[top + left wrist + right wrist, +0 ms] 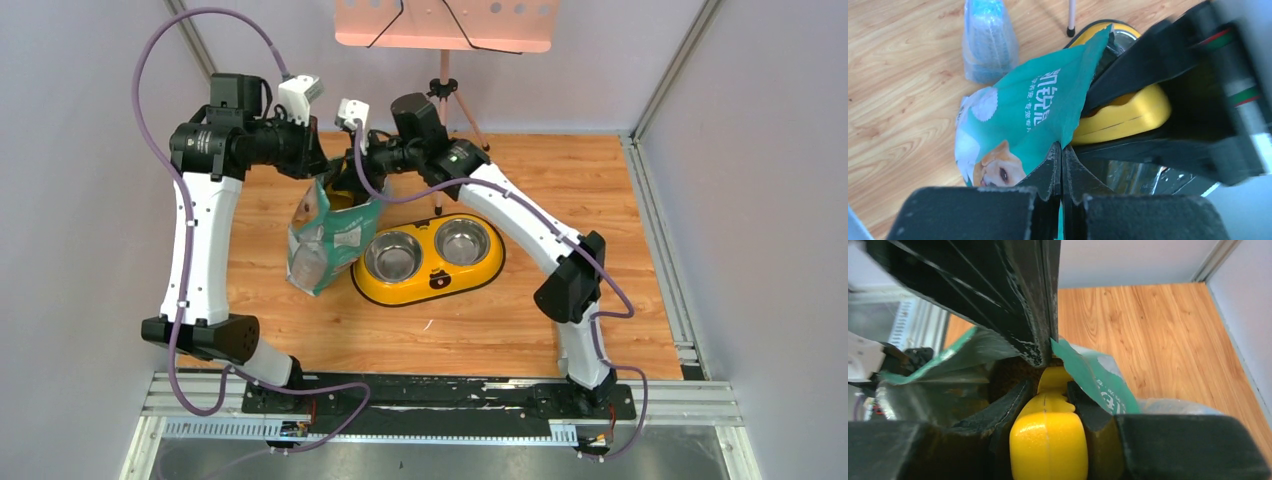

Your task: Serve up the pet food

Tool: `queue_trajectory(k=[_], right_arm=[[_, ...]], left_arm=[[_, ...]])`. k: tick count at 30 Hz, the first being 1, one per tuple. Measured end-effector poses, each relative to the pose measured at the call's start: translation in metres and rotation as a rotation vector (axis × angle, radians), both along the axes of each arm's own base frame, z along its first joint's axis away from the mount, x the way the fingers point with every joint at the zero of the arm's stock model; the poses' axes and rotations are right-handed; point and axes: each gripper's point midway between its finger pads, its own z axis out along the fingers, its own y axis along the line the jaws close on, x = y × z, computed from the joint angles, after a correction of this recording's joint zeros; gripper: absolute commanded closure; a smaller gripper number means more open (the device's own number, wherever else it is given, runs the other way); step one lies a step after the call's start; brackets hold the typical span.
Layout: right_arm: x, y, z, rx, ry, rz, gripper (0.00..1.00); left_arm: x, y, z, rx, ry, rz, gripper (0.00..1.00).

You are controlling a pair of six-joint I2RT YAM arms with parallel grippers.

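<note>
A green-and-white printed bag point(335, 238) stands upright on the wooden floor, left of a yellow double feeder point(428, 283) with two steel bowls point(393, 256). My left gripper point(1062, 156) is shut on the bag's point(1023, 107) top edge and holds its mouth up. My right gripper point(1048, 387) reaches into that mouth, shut on the handle of a yellow scoop point(1048, 442); the scoop's cup is hidden inside. A dark brown patch of pet food point(1010, 371) shows in the bag beyond the handle. From above, both grippers meet over the bag's top point(338, 168).
A clear bluish packet point(988, 42) lies against the bag's far side. A tripod leg point(439, 150) stands just behind the feeder, under a pink board point(445, 25). Grey walls close in the floor on three sides, and a metal rail point(440, 405) runs along the near edge.
</note>
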Motion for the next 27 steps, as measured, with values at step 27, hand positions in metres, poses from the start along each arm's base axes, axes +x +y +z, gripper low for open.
queue_trajectory(k=[27], right_arm=[[0.024,0.036,-0.086,0.015,-0.107,0.006,1.0]], left_arm=[[0.055,0.007,-0.043,0.01,-0.033,0.14,1.0]])
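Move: The right hand has the yellow scoop with its blade already in the mouth of the bag. The bag's middle lies about 17 cm below that hand, 5 cm to its left and 4 cm back. The left bowl is some 8 cm to the hand's right, about level with it and 33 cm lower; the plastic package stands 13 cm ahead and 3 cm to the right. From the left hand, pinching the bag's rim, the bag's middle is 3 cm back, 2 cm left and 19 cm below. Down into the bag's mouth, the right hand takes the scoop about 8.5 cm deeper, easing left and a little forward by some 3 cm each, its grip on the handle unchanged. Meanwhile the left hand, still pinching the rim shut between its fingertips, carries it about 5 cm forward and 4 cm down, turning slightly counter-clockwise. ##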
